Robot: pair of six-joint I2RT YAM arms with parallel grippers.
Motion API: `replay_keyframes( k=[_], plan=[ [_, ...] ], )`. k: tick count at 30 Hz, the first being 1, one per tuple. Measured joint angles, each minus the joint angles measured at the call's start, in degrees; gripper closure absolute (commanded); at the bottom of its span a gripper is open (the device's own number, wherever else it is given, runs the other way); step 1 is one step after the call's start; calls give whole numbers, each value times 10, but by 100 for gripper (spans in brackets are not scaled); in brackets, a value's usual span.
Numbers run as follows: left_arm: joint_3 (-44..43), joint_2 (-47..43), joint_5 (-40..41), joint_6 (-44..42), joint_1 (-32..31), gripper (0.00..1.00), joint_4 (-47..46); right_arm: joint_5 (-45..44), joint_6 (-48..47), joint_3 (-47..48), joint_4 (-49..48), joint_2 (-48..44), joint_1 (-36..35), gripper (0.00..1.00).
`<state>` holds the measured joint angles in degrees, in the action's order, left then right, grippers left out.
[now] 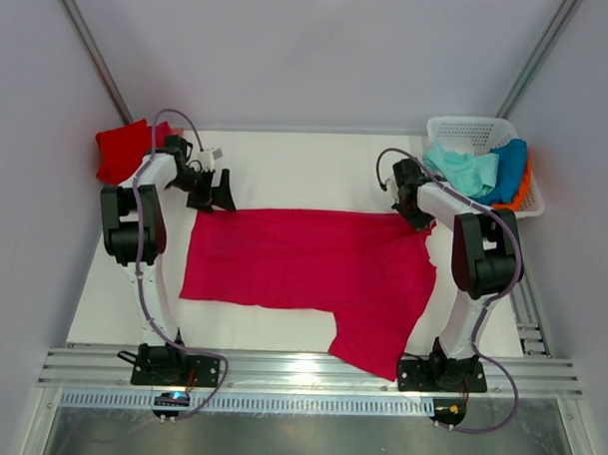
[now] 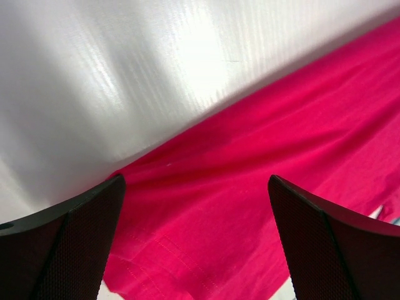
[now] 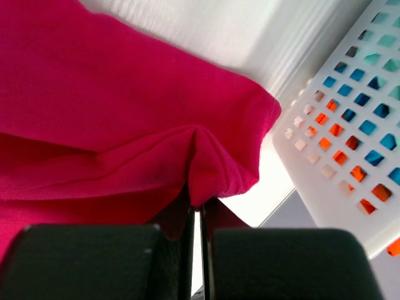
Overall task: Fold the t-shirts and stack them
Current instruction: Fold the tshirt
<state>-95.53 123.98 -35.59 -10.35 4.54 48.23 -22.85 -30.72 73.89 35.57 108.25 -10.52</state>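
Note:
A crimson-pink t-shirt (image 1: 303, 262) lies spread flat across the middle of the table, with one flap reaching toward the near edge at the right. My left gripper (image 1: 212, 196) hangs open over its far left corner; in the left wrist view the hemmed cloth (image 2: 206, 206) lies between the wide-apart fingers (image 2: 69, 244). My right gripper (image 1: 415, 218) is shut on the shirt's far right corner, and a pinched fold of cloth (image 3: 212, 169) bunches up at the closed jaws (image 3: 199, 215). A folded red t-shirt (image 1: 122, 149) rests at the far left.
A white lattice basket (image 1: 467, 126) stands at the far right corner, holding mint-green (image 1: 464, 168), blue (image 1: 508, 167) and orange (image 1: 526, 185) shirts. Its wall (image 3: 350, 144) is close beside my right gripper. Grey walls close in both sides.

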Motion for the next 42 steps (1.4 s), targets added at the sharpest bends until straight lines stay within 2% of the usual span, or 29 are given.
replay_keyframes(
  k=[8,10,12,14,16,17,20,26,30,36,42],
  plan=[
    [36,-25,37,-1,0,1,-42,1,-7,-20,-2,0,11,97],
    [46,-32,44,-2,0,1,-52,2,-7,-27,-5,0,11,94],
    [52,-36,50,-2,2,1,-57,3,-7,-33,-7,0,11,79],
    [58,-40,54,-2,2,1,-65,-1,-6,-36,-7,0,12,51],
    [65,-44,59,-3,4,1,-72,-2,-6,-37,-10,0,17,37],
    [68,-45,61,-4,4,1,-75,0,-5,-38,-13,0,18,25],
    [72,-48,63,-4,6,1,-80,8,-3,-38,-22,-4,23,13],
    [89,-60,66,-3,8,1,-99,114,23,-38,-36,-63,25,9],
    [119,-86,98,12,9,1,-135,193,44,-38,-59,-112,24,5],
    [195,-184,177,35,9,1,-207,292,45,-66,-101,-158,23,0],
    [259,-273,201,39,9,1,-242,336,15,-113,-96,-152,19,1]
  ],
)
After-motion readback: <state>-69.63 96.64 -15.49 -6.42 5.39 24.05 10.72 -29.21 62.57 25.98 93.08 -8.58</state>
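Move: The t-shirt's far-left corner lies about 4 cm left of the left hand, level with it and 3 cm below, under its left fingertip; the folded stack is roughly 22 cm left and 13 cm ahead. The right hand holds the t-shirt over its laying spot, some 2 cm back, 2 cm right and 3 cm below. The free far-right corner is about 4 cm straight ahead and 2 cm down, the white basket 17 cm ahead and 17 cm right. Lowering its pinched cloth back and rightward by 2–3 cm, the right hand opens wide and lets go, then rises and swings some 10 cm left over the t-shirt, rolling about 30 degrees before easing back and down. The left, still open, drags the far-left corner a couple of centimetres left with its left finger, then lifts off up and left, turning more upright. ##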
